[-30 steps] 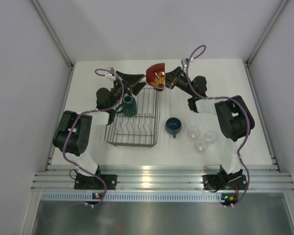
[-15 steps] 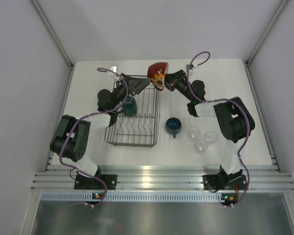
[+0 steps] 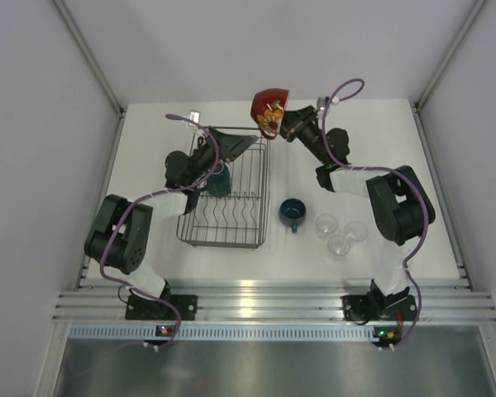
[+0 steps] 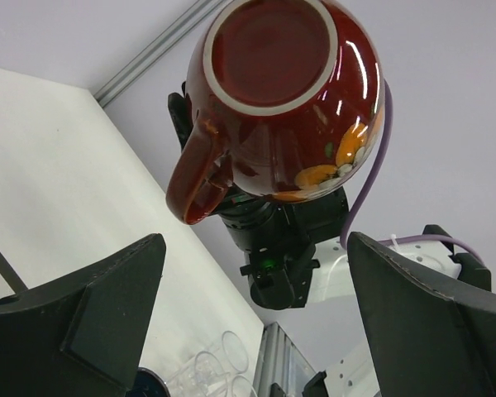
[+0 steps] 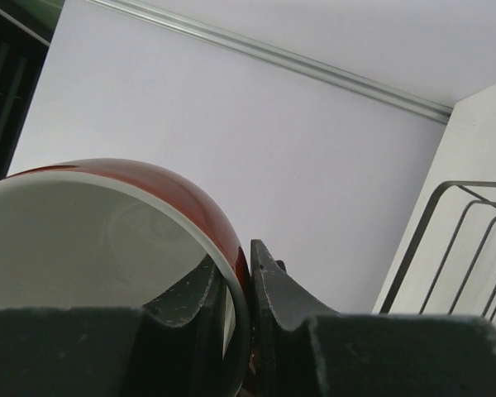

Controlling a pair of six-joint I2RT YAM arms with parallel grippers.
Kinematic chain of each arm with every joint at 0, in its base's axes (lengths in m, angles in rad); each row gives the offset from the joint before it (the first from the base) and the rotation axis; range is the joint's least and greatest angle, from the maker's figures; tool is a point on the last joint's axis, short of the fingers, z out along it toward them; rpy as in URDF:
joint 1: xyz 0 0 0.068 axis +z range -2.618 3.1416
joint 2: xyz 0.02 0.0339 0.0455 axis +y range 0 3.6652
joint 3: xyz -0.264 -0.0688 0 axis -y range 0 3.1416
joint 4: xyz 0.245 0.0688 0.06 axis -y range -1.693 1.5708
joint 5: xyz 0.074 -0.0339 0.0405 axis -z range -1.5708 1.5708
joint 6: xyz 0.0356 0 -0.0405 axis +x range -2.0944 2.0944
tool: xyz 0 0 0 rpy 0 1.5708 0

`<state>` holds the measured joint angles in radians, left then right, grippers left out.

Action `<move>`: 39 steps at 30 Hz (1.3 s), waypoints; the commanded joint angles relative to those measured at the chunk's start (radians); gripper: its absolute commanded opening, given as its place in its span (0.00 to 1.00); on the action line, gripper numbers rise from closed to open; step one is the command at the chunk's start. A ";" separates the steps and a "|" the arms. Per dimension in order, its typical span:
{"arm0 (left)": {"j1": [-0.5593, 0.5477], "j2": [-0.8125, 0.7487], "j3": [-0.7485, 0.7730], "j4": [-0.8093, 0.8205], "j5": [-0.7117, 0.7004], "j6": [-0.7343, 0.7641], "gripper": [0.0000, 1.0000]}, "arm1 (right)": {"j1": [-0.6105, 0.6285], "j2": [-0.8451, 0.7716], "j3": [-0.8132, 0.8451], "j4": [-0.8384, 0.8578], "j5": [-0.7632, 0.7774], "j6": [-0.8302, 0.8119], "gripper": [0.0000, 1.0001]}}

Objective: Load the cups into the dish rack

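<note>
My right gripper (image 3: pixel 282 124) is shut on the rim of the big red patterned cup (image 3: pixel 269 111), held in the air above the far right corner of the dish rack (image 3: pixel 223 243). In the right wrist view one finger is inside the red cup (image 5: pixel 91 240) and one outside, right gripper (image 5: pixel 236 263). The left gripper (image 3: pixel 234 144) hangs open over the rack's far end, facing the cup's base (image 4: pixel 285 91) from below with nothing between its fingers, left gripper (image 4: pixel 256 306). A teal mug (image 3: pixel 217 179) sits in the rack.
A small dark-blue cup (image 3: pixel 292 212) stands on the table right of the rack. Three tiny clear glasses (image 3: pixel 340 232) cluster further right, near the right arm's base. The rack's upright prongs (image 3: pixel 225 217) line its near half.
The right gripper has carried the red cup upward and a little farther back. The left gripper has swung slightly right beneath it and stayed open.
</note>
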<state>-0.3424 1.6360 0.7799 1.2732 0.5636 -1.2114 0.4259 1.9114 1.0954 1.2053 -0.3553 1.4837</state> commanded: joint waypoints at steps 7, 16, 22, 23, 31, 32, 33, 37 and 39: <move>-0.004 0.054 0.133 0.428 0.027 0.079 0.96 | 0.039 -0.112 0.069 0.507 0.039 0.124 0.00; -0.004 0.097 0.205 0.426 0.053 0.073 0.89 | 0.068 -0.138 0.075 0.507 0.076 0.168 0.00; -0.006 0.108 0.219 0.426 0.055 0.062 0.72 | 0.096 -0.111 0.115 0.507 0.096 0.207 0.00; -0.006 0.110 0.220 0.426 0.056 0.061 0.69 | 0.102 -0.104 0.119 0.507 0.098 0.210 0.00; -0.006 0.085 0.210 0.426 0.012 0.078 0.51 | 0.129 -0.064 0.129 0.507 0.101 0.224 0.00; -0.004 0.084 0.209 0.428 0.010 0.079 0.48 | 0.131 -0.064 0.129 0.507 0.098 0.224 0.00; -0.003 0.085 0.213 0.426 0.012 0.075 0.44 | 0.132 -0.064 0.127 0.507 0.095 0.227 0.00; -0.004 0.088 0.228 0.428 0.004 0.053 0.24 | 0.131 -0.058 0.101 0.507 0.092 0.239 0.00; -0.003 0.076 0.222 0.428 -0.004 0.058 0.15 | 0.131 -0.052 0.087 0.507 0.088 0.243 0.00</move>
<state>-0.3470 1.7428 0.9691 1.3190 0.6056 -1.1347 0.5220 1.8771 1.1599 1.1999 -0.2260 1.6848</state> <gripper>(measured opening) 0.221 0.144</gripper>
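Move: The red mug's handle, with the mug held aloft by its rim in the right gripper, lies about 4 cm ahead and 4 cm right of the left hand, near its height; the mug's body is some 7 cm ahead and 6 cm right. The left hand stands about 10 cm left of the right hand and 5 cm back. About 22 cm below the left hand, the teal mug in the dish rack lies roughly 8 cm to its left and level fore-and-aft. The red mug, still pinched at its rim by the right gripper, is carried up about 6 cm, left and slightly back, rolling some 10–15 degrees, to bring its handle to the left hand. The open left hand rises about 3 cm, goes forward about 2 and a little right, tipping its fingers up; it then nearly holds its place and closes its fingers on the handle. ##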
